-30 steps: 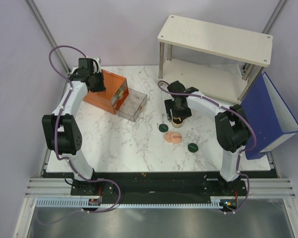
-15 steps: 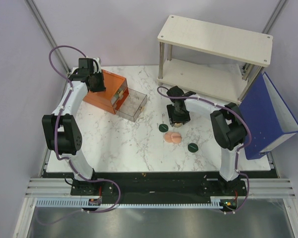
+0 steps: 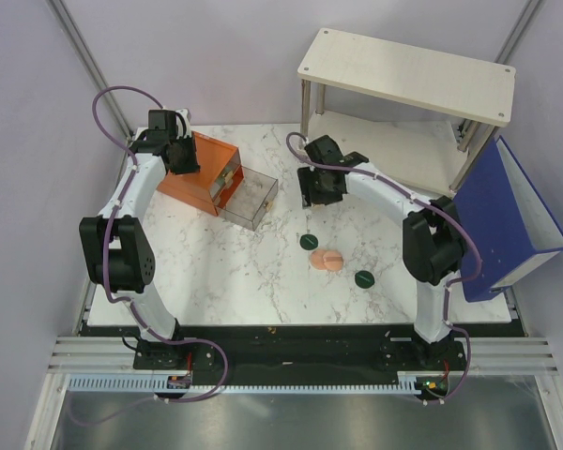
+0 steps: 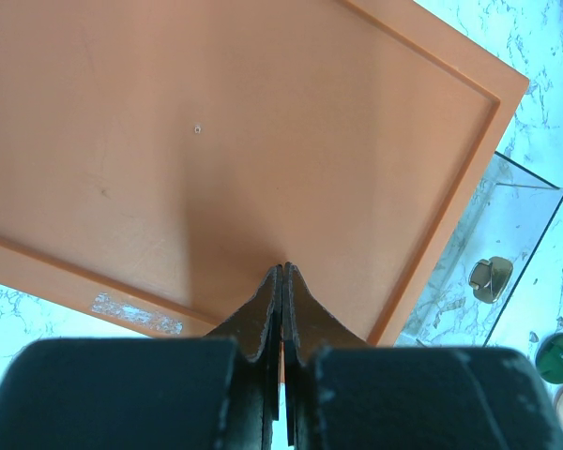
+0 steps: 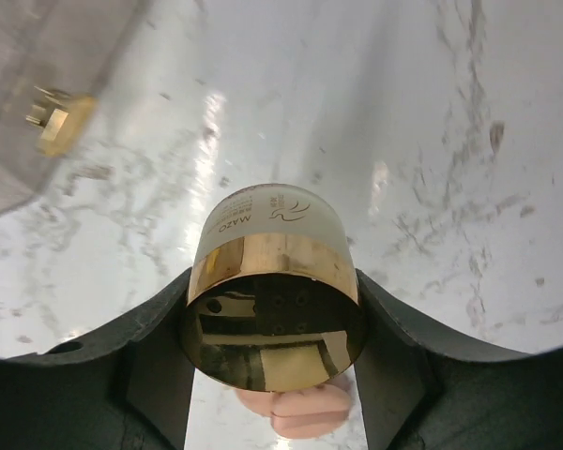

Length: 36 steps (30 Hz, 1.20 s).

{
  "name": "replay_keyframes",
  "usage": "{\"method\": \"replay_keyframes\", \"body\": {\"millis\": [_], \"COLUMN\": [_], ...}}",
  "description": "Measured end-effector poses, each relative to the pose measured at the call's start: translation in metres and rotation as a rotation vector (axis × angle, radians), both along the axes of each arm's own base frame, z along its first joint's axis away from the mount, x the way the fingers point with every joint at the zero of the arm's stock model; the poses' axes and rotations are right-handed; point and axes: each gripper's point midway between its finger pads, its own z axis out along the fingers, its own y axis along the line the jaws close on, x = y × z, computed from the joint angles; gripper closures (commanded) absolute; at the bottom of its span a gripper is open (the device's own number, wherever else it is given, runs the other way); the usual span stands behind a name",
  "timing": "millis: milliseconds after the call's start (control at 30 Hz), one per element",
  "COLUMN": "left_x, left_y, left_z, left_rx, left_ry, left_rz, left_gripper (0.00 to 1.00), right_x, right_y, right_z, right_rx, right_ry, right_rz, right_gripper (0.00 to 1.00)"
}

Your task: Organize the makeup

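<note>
My right gripper (image 5: 272, 309) is shut on the tan-gold jar (image 5: 267, 253) and holds it above the marble, its mirrored lid facing the camera. In the top view this gripper (image 3: 320, 187) hangs right of the clear drawer (image 3: 250, 199); the jar is hidden under it there. A peach-pink compact (image 3: 327, 260) lies between two dark green discs (image 3: 308, 242) (image 3: 363, 278). The compact (image 5: 305, 411) also shows below the jar. My left gripper (image 4: 283, 269) is shut, with its tips against the top of the orange box (image 4: 244, 141).
The drawer (image 4: 507, 234) stands pulled out of the orange box (image 3: 199, 173), with a small gold handle on the outside of its front. A white two-tier shelf (image 3: 408, 73) stands at the back right. A blue bin (image 3: 509, 217) leans at the right edge.
The right gripper closed on the jar beside the compact, lifted it and carried it back and left, toward the drawer. The left arm has not moved.
</note>
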Motion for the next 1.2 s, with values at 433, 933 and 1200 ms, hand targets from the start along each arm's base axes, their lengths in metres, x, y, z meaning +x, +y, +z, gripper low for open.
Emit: {"method": "replay_keyframes", "body": {"millis": [433, 933, 1200], "left_x": [0.0, 0.0, 0.0], "left_y": [0.0, 0.0, 0.0], "left_z": [0.0, 0.0, 0.0], "left_rx": [0.0, 0.0, 0.003], "left_ry": [-0.001, -0.002, -0.003], "left_rz": [0.0, -0.001, -0.003], "left_gripper": [0.98, 0.98, 0.98], "right_x": [0.06, 0.025, 0.03], "right_y": [0.118, 0.189, 0.195], "right_z": [0.066, 0.007, -0.002], "right_rx": [0.245, 0.281, 0.3], "right_ry": [-0.185, -0.061, -0.062], "right_rz": [0.13, 0.209, 0.186], "right_gripper": [0.94, 0.72, 0.5]}}
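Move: The right hand holds the gold-lidded jar; the open clear drawer it is bound for lies about 20 cm to its left, 4 cm ahead and some 5 cm lower. The orange dresser's body stands about 36 cm left and 9 cm ahead; the green-lidded jar is 9 cm back and 3 cm left, 7 cm below. From the left hand, the drawer is roughly 14 cm right, 2 cm back and 10 cm below. Keeping its pinch on the gold-lidded jar, the right hand swings about 20 cm left to the open drawer in an arc, rising some 7 cm and reaching a little forward, then sinking as much over the drawer and easing to a near stop. Its left side tips up about 15 degrees with a slight counter-clockwise turn. The closed left fingers stay on the dresser top. ##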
